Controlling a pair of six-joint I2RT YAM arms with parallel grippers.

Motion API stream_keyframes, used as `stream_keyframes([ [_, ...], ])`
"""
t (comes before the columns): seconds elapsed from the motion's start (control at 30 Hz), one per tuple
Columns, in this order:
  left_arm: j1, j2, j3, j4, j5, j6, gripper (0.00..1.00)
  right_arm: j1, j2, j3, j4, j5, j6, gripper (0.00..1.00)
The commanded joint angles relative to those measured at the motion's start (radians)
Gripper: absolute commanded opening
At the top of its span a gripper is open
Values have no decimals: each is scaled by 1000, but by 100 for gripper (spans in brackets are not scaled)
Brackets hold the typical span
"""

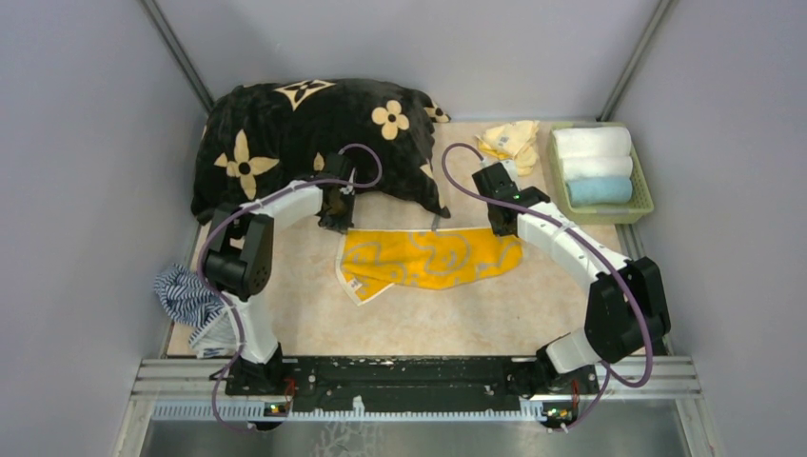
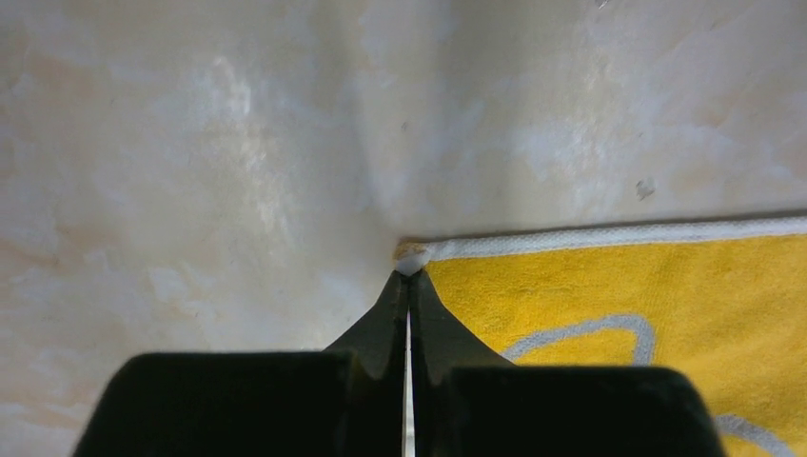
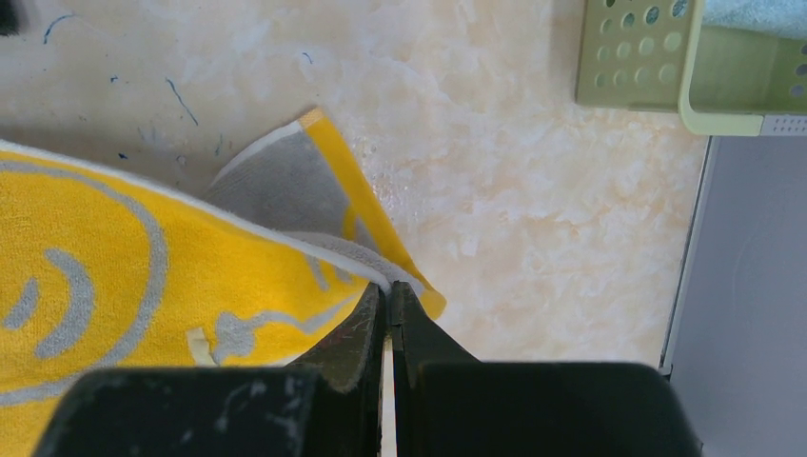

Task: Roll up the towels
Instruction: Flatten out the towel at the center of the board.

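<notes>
A yellow towel with grey swirls (image 1: 428, 257) lies across the middle of the table, its right end held up. My left gripper (image 1: 335, 221) is at its far left corner; in the left wrist view the jaws (image 2: 409, 276) are shut, pinching the white-edged corner of the towel (image 2: 619, 286). My right gripper (image 1: 501, 227) is at the far right corner, its jaws (image 3: 388, 290) shut on the folded-over edge of the towel (image 3: 143, 276), whose grey underside shows. A pale yellow towel (image 1: 509, 143) lies crumpled at the back. A light blue towel (image 1: 600, 190) lies rolled in the basket.
A green basket (image 1: 647, 195) at the back right holds two white rolls beside the blue one; its corner (image 3: 647, 57) shows in the right wrist view. A big black flowered cushion (image 1: 305, 133) fills the back left. A blue-and-white striped cloth (image 1: 186, 295) hangs at the left edge.
</notes>
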Motion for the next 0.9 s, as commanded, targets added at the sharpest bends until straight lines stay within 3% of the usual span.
stream_keyframes([
  [0.0,-5,-139,-26,-47,-100,13,0,-6,-69,75,17,24,-23,0],
  [0.27,10,-431,59,-62,-268,72,0,-8,-196,161,42,56,-86,0],
  [0.47,10,-675,0,-20,-306,69,0,-7,-295,186,47,15,-171,0],
  [0.67,10,-940,-84,-64,-274,42,0,-8,-474,173,9,-202,-260,0],
  [0.87,10,-1126,-102,-255,-272,-33,0,-8,-627,175,-93,-442,-292,0],
])
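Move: The left hand holds the yellow towel's far-left corner just above the board, and the right hand holds the far-right end some 10 cm higher. The board's centre lies about 14 cm to the left hand's right, level with it fore and aft. From the right hand it is roughly 20 cm left and 6 cm ahead. The towel's middle is about 17 cm right and 7 cm back of the left hand. The black pillow is some 18 cm ahead of that hand, 8 cm left. From the right hand, the green basket stands 17 cm ahead, 26 cm right. Both hands keep their pinch on the towel's far corners and hoist it. The left leads, climbing fast by some 30 cm, drifting left throughout and drawing back about 10 cm late on. The right starts a touch later, rises about 20 cm, then comes back some 5 cm. Both tilt their fingers up towards forward, the left by about 50 degrees; the right also turns counter-clockwise. ##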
